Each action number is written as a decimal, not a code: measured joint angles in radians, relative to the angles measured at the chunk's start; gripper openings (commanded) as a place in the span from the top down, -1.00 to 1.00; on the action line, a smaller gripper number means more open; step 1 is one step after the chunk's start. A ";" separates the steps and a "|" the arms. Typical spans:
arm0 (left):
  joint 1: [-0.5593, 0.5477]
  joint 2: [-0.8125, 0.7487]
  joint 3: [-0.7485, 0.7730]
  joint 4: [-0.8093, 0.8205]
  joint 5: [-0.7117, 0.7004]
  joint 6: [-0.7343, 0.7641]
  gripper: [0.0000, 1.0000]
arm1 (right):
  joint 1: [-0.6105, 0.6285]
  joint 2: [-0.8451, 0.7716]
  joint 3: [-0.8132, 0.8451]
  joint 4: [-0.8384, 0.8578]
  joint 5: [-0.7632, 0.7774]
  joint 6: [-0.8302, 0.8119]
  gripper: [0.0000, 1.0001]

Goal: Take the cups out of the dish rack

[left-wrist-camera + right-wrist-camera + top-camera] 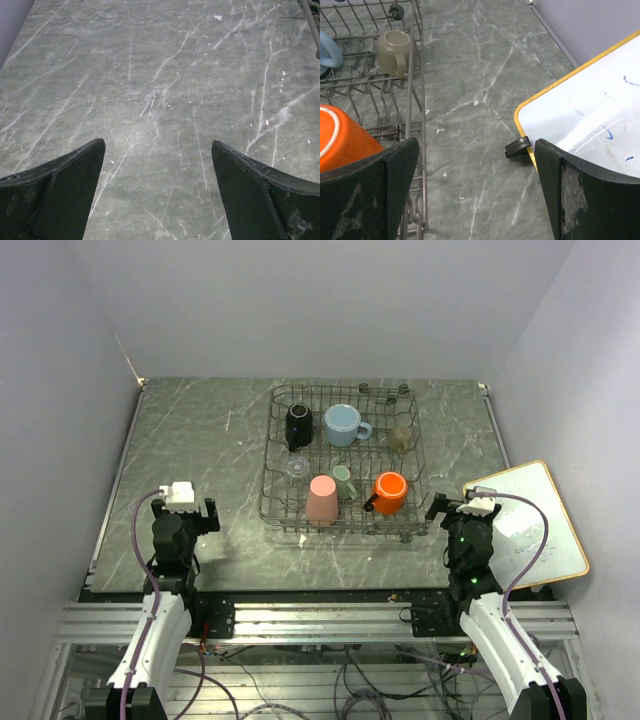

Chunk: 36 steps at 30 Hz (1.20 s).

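The grey wire dish rack (275, 455) stands at the middle back of the table. In it are a black mug (298, 424), a light-blue mug (343, 424), a small beige cup (400, 437), a pink tumbler (322, 499) upside down, a mint-green cup (345, 482) and an orange mug (390, 492). My left gripper (182, 502) is open and empty, left of the rack, over bare table (158, 145). My right gripper (466, 508) is open and empty, just right of the rack. Its view shows the orange mug (342, 137), the beige cup (391, 50) and the rack wall (413, 100).
A white board with an orange rim (530, 520) lies at the right table edge; it also shows in the right wrist view (590, 110), with a small black clip (518, 146) at its edge. Grey walls close the left, back and right.
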 measured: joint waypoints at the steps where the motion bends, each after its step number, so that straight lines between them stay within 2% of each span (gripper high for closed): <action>1: 0.000 0.000 0.000 0.000 0.000 0.000 -0.98 | 0.000 -0.002 0.000 0.000 0.000 0.000 -1.00; 17: 0.000 0.000 0.000 0.000 0.002 0.000 -0.97 | 0.000 -0.001 0.000 -0.003 0.001 0.000 -1.00; 22: 0.000 -0.003 0.031 -0.040 0.048 0.010 -0.97 | 0.000 0.014 0.048 -0.125 -0.012 0.004 -1.00; 26: 0.000 0.063 0.154 -0.090 0.094 0.027 -0.98 | 0.002 0.042 0.216 -0.296 0.101 0.166 -1.00; 31: 0.000 0.212 0.389 -0.183 0.138 0.092 -1.00 | 0.002 0.129 0.452 -0.454 0.222 0.395 -1.00; 36: 0.000 0.377 0.675 -0.362 0.217 0.157 -0.97 | 0.002 0.198 0.582 -0.512 0.213 0.536 -1.00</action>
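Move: Around 20 cm ahead of the left hand and 26 cm to its right stands the black cup, a few centimetres lower. The clear glass lies about 10 cm ahead and 25 cm right, the pink cup level and 30 cm right. For the right hand, the orange mug sits about 17 cm left, 1 cm ahead and 5 cm lower; the beige mug is 17 cm ahead and 11 cm left, the green cup 4 cm ahead and 27 cm left. Rising empty and wide open after a pause, both hands leave their low places beside the rack. The left climbs about 14 cm while reaching forward and a little right, swinging clockwise towards the rack side. The right dips slightly, then lifts about 12 cm almost straight up, rolling its left side up some 25 degrees and turning clockwise. ##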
